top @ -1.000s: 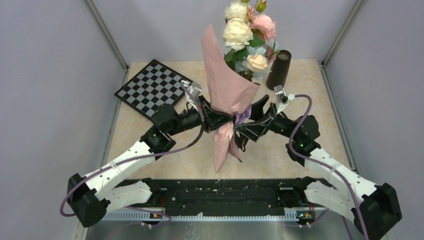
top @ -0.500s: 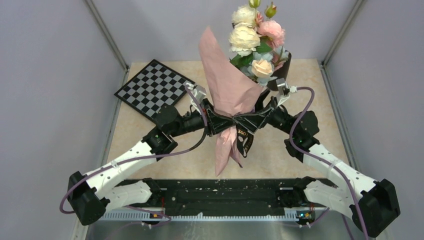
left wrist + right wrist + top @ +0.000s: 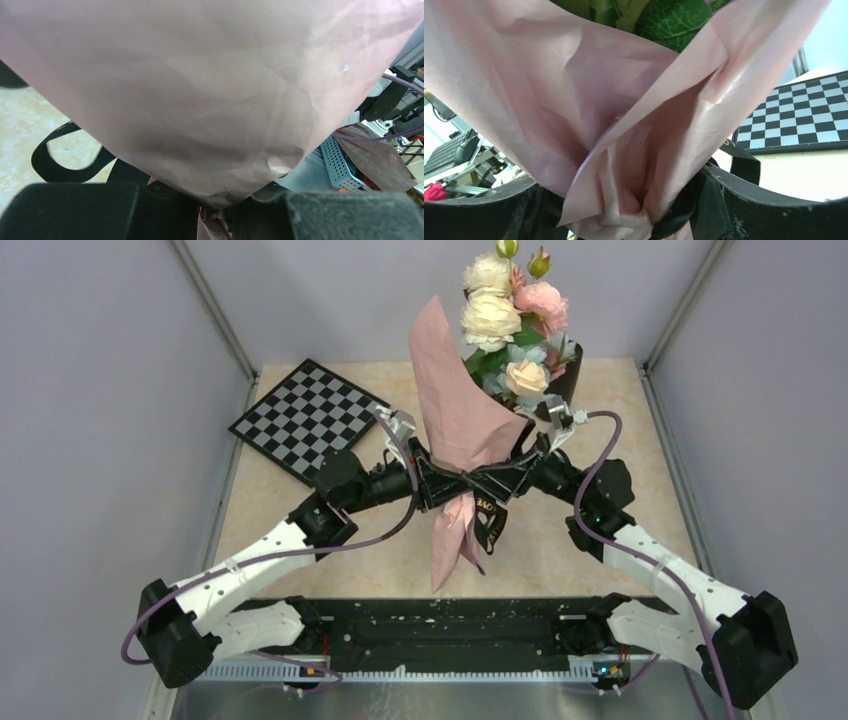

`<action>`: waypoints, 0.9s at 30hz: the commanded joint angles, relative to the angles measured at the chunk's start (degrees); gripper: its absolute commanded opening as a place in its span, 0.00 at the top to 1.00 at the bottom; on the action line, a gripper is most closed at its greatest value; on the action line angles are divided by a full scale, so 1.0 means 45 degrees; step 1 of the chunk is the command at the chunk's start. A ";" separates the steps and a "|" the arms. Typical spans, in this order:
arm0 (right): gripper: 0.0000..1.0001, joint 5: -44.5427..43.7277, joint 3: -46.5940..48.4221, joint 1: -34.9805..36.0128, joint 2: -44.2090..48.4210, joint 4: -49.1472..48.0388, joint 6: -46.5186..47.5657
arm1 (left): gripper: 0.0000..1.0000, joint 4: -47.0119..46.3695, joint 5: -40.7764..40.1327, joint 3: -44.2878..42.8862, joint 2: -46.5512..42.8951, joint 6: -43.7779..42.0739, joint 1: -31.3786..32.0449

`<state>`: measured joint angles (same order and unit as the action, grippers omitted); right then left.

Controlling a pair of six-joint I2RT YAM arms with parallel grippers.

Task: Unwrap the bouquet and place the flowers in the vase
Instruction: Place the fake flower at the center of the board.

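Observation:
The bouquet (image 3: pixel 460 430) stands upright above the table, a pink paper cone with its tail hanging down. My left gripper (image 3: pixel 440 480) is shut on its tied neck from the left; pink paper (image 3: pixel 210 90) fills the left wrist view above the jaws (image 3: pixel 215 210). My right gripper (image 3: pixel 492 485) straddles the same neck from the right. It is open, with crumpled paper (image 3: pixel 624 125) between its wide jaws (image 3: pixel 624 200). The flowers (image 3: pixel 505 315), cream, pink and light blue, rise from the cone top. The dark vase (image 3: pixel 568 380) stands behind them, mostly hidden. Black ribbon (image 3: pixel 488 522) dangles below the neck.
A black-and-white checkered board (image 3: pixel 305 418) lies at the back left of the table and also shows at the right of the right wrist view (image 3: pixel 804 115). Grey walls enclose the table on three sides.
The bouquet has shifted right and now covers most of the vase. The right gripper has moved in around the neck, and its jaws have begun to narrow.

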<state>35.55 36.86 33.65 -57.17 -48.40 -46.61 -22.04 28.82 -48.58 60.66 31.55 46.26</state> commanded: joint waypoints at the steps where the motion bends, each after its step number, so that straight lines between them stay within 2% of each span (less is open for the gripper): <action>1: 0.36 0.0270 0.0596 0.0159 0.0024 -0.0474 0.0119 | 1.00 -0.1175 0.0163 -0.0476 0.0230 -0.0001 0.0119; 2: 0.44 0.0299 0.0615 0.0159 0.0037 -0.0457 0.0125 | 1.00 -0.1164 0.0203 -0.0475 0.0289 0.0015 0.0112; 5: 0.56 0.0219 0.0689 0.0162 -0.0002 -0.0216 0.0218 | 1.00 -0.1137 0.0175 -0.0439 0.0428 0.0020 0.0111; 10: 0.68 0.0113 0.0715 0.0159 0.0028 0.0178 0.0454 | 0.99 -0.0734 -0.0033 -0.0349 0.0509 -0.0040 0.0116; 12: 0.72 0.0064 0.0695 0.0162 0.0092 0.0325 0.0533 | 0.93 -0.0551 -0.0214 -0.0319 0.0443 -0.0137 0.0094; 15: 0.76 -0.0129 0.0765 0.0159 0.0307 0.0833 0.0820 | 0.76 0.0369 -0.0791 -0.0476 0.0304 -0.0589 0.0094; 19: 0.82 -0.1178 0.1433 0.0159 0.0975 0.3530 0.2587 | 0.30 0.3362 -0.1657 -0.1364 0.0445 -0.1998 0.0052; 22: 0.86 -0.2818 0.2080 0.0162 0.1736 0.6392 0.4255 | 0.03 0.5410 -0.2751 -0.1670 0.0271 -0.2709 0.0008; 27: 0.92 -0.5810 0.3154 0.0159 0.2458 1.0149 0.5914 | 0.01 0.7340 -0.2574 -0.1598 -0.0307 -0.3942 -0.1184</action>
<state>22.28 44.23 33.76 -49.50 -15.70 -29.26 -0.34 18.68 -53.67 61.69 20.43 44.97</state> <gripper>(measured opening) 0.283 0.985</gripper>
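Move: Between the left hand's shut fingers is the bouquet's wrapped neck; it also lies within the right hand's open fingers, about 2 cm left of that hand's point and level with it. From the right hand the vase stands some 42 cm ahead, 22 cm to its right and 17 cm lower. The checkered board lies roughly 38 cm ahead of the left hand, 41 cm to its left and 29 cm below. Closing on the bouquet's neck while staying almost in place, the right hand takes hold of the paper before the left fingers spread wide and let go. The left hand then leaves, down about 5 cm and forward, fingertips dipping. The right keeps its pinch, carrying the bouquet about 4 cm forward and right, sinking slightly and turning some 20 degrees, mostly clockwise. ##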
